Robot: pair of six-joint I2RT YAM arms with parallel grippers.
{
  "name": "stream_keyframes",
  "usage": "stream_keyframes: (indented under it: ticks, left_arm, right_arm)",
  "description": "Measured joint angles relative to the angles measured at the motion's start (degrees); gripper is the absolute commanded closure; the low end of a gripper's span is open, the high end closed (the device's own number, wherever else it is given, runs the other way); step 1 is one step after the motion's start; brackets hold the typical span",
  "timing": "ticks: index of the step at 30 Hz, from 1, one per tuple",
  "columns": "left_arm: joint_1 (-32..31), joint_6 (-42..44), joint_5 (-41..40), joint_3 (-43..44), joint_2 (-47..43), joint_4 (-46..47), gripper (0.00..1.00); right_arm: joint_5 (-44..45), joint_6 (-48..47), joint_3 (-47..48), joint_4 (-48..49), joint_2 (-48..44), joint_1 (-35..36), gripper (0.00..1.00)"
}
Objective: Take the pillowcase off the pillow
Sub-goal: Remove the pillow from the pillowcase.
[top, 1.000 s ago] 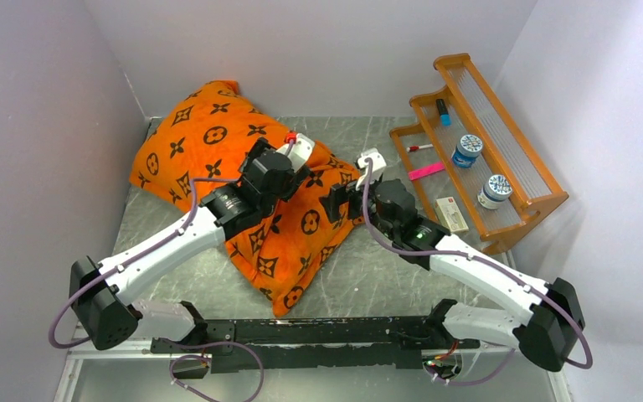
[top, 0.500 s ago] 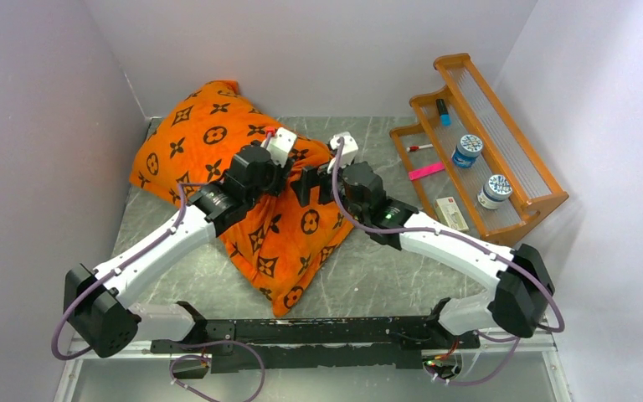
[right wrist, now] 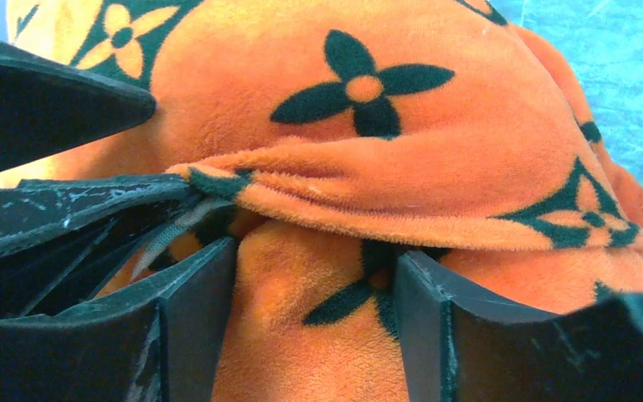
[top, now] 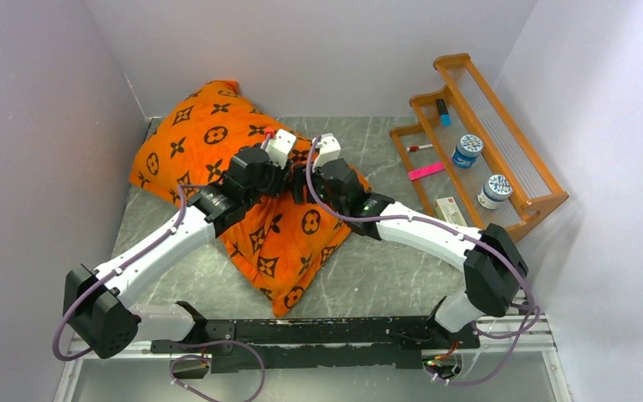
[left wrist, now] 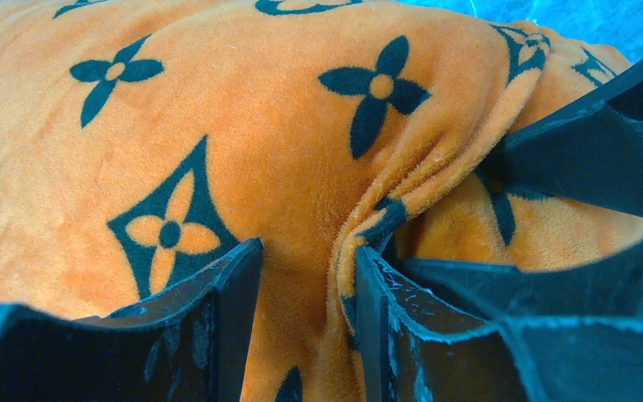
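The orange pillowcase (top: 209, 142) with dark flower motifs lies plump on the table's left half, its far corner against the back wall. The pillow is hidden inside it. Both grippers meet at its right-hand end. My left gripper (top: 288, 170) (left wrist: 308, 310) is part open around a raised fold of pillowcase (left wrist: 218, 126) along an overlapping hem. My right gripper (top: 303, 181) (right wrist: 314, 310) stands open, straddling a bulge of pillowcase (right wrist: 385, 151) just under the overlapping flap. The right fingers (left wrist: 586, 159) show in the left wrist view, and the left fingers (right wrist: 50, 109) in the right wrist view.
A wooden stepped rack (top: 544, 201) stands at the right with two round tins (top: 469, 151) (top: 494, 191), a blue-capped marker, a pink strip and a small box (top: 452, 215). White walls close in at the left, back and right. The grey marbled table (top: 385, 276) runs to the arm bases.
The right gripper moved left along the pillowcase's end and came up to the left one. Both jaws narrowed, the left around a fold of fabric. The right arm stretched further in.
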Motion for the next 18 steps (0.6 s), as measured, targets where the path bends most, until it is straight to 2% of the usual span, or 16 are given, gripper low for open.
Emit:
stream_keyframes:
  ticks: [1, 8, 9, 18]
  left_arm:
    - [0.0, 0.0, 0.0, -0.2, 0.0, 0.1, 0.51]
    - [0.0, 0.0, 0.0, -0.7, 0.0, 0.5, 0.51]
    - [0.0, 0.0, 0.0, -0.8, 0.0, 0.7, 0.51]
    - [0.0, 0.0, 0.3, -1.2, 0.1, 1.1, 0.51]
  right_arm:
    - [0.4, 0.0, 0.0, 0.0, 0.3, 0.1, 0.44]
    - [3.4, -0.9, -1.5, 0.0, 0.0, 0.2, 0.97]
    - [3.7, -0.8, -2.3, -0.1, -0.5, 0.2, 1.0]
    - [5.2, -1.0, -10.3, -3.7, -10.2, -0.7, 1.0]
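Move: The lower lip of the pillowcase's mouth lies just below the open right fingers, about 2 cm down and 1 cm ahead; from the left hand it is some 5 cm to the right and 2 cm lower. The upper rim, hung on the left hand's finger, is about 5 cm left of the right hand and 1 cm ahead. The stuffed bulk of the pillow sits roughly 15 cm ahead of the right hand and 23 cm left. The lower lip of the pillowcase is pinched as the right fingers settle about 1 cm down and shut fully on a fold of it, then drag it to the right, roughly 5 cm, drawing back a little and sinking slightly, away from the left hand. That hand stays put, half open, its right finger still hooked in under the upper rim. ##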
